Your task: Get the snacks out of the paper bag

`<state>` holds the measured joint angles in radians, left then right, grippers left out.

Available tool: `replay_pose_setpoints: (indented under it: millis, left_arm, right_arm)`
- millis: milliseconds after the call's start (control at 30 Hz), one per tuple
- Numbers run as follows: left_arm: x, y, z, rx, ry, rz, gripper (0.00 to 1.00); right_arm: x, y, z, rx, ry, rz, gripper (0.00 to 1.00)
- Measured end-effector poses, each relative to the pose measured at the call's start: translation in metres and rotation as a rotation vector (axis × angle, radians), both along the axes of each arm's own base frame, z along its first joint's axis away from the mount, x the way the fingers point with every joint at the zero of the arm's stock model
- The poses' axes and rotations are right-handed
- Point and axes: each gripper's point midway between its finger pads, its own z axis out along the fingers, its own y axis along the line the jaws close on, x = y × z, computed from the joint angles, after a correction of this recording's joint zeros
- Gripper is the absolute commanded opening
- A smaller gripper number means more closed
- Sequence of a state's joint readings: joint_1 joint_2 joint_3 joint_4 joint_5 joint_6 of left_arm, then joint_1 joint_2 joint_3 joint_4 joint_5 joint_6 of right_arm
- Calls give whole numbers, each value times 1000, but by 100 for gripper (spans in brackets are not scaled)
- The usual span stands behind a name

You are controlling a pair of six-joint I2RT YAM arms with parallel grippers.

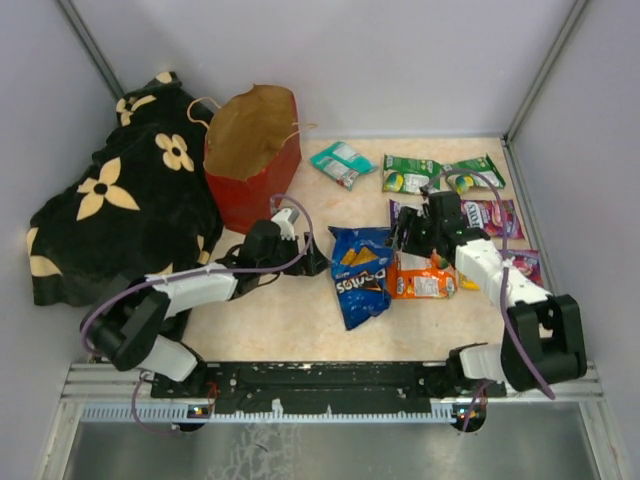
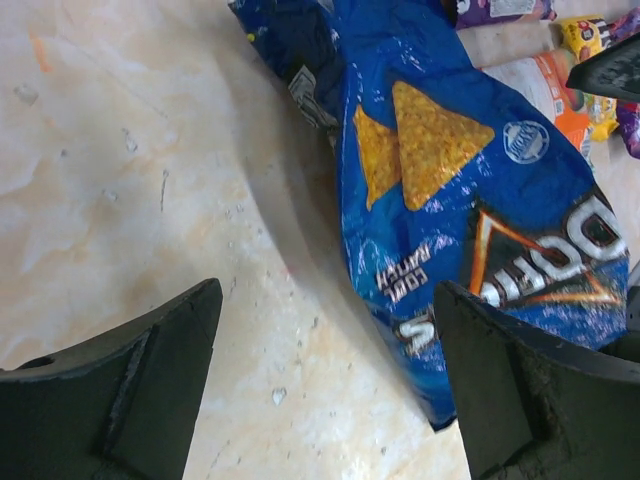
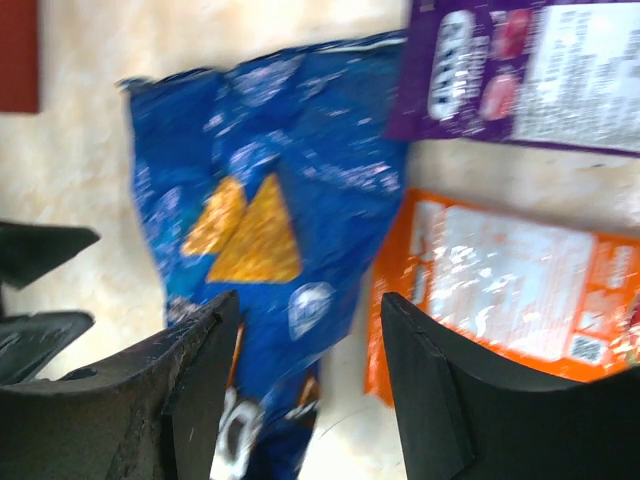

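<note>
The red paper bag (image 1: 250,150) stands open at the back left, its brown inside showing. The snacks lie on the table to its right: a blue Doritos bag (image 1: 362,272), an orange packet (image 1: 420,282), a teal one (image 1: 341,163), two green ones (image 1: 410,173), a purple one (image 1: 490,215) and a pink-red one (image 1: 527,266). My left gripper (image 1: 312,262) is open and empty, low over bare table just left of the Doritos bag (image 2: 450,200). My right gripper (image 1: 405,236) is open and empty, above the Doritos bag (image 3: 270,200) and the orange packet (image 3: 510,290).
A black flower-patterned blanket (image 1: 120,210) is heaped at the back left beside the bag. Grey walls close in the table on three sides. The purple packet (image 3: 520,70) lies just beyond the right gripper. The left gripper's fingers (image 3: 40,290) show at the right wrist view's left edge.
</note>
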<state>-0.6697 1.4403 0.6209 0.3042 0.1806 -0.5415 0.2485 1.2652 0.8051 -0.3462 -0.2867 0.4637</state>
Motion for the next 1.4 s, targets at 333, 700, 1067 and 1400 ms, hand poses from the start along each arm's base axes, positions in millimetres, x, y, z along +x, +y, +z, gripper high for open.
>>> replay_pose_setpoints:
  millis: [333,700,1067,1400]
  left_arm:
    - [59,-42,-17,-1,-13,19,92]
    - [96,-69,-23,-25,-52,30,24]
    - [72,-57,15,-56,-110,-13,0]
    - [12,-41,158,-212,-392,-85,0]
  right_arm:
    - [30,-15,-69,-11,141,-94,54]
    - [57,9,-69,133,90,-85,1]
    - [50,21,-20,231,-27,-30,0]
    - [0,42,107,259,-382,116,0]
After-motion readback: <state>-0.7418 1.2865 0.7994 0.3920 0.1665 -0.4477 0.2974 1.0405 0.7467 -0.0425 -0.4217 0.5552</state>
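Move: The Doritos bag lies between the hands. From the left hand its middle is about 10 cm right, 2 cm back and 5 cm lower; from the right hand, about 8 cm left, 5 cm back and 8 cm down. From the right hand, the orange packet is some 6 cm right and 5 cm back, the purple packet 6 cm right and 8 cm ahead, both about 9 cm lower. The paper bag stands roughly 20 cm ahead and 15 cm left of the left hand. Both grippers close on the far edge of the Doritos bag, one near each corner, and lift it. The left reaches about 10 cm forward and 7 right, slightly down; the right sinks 7 cm, going 6 forward. Once shut, both rise some 18 cm, drawing back and slightly left, fingers tipping up about 25 degrees. ##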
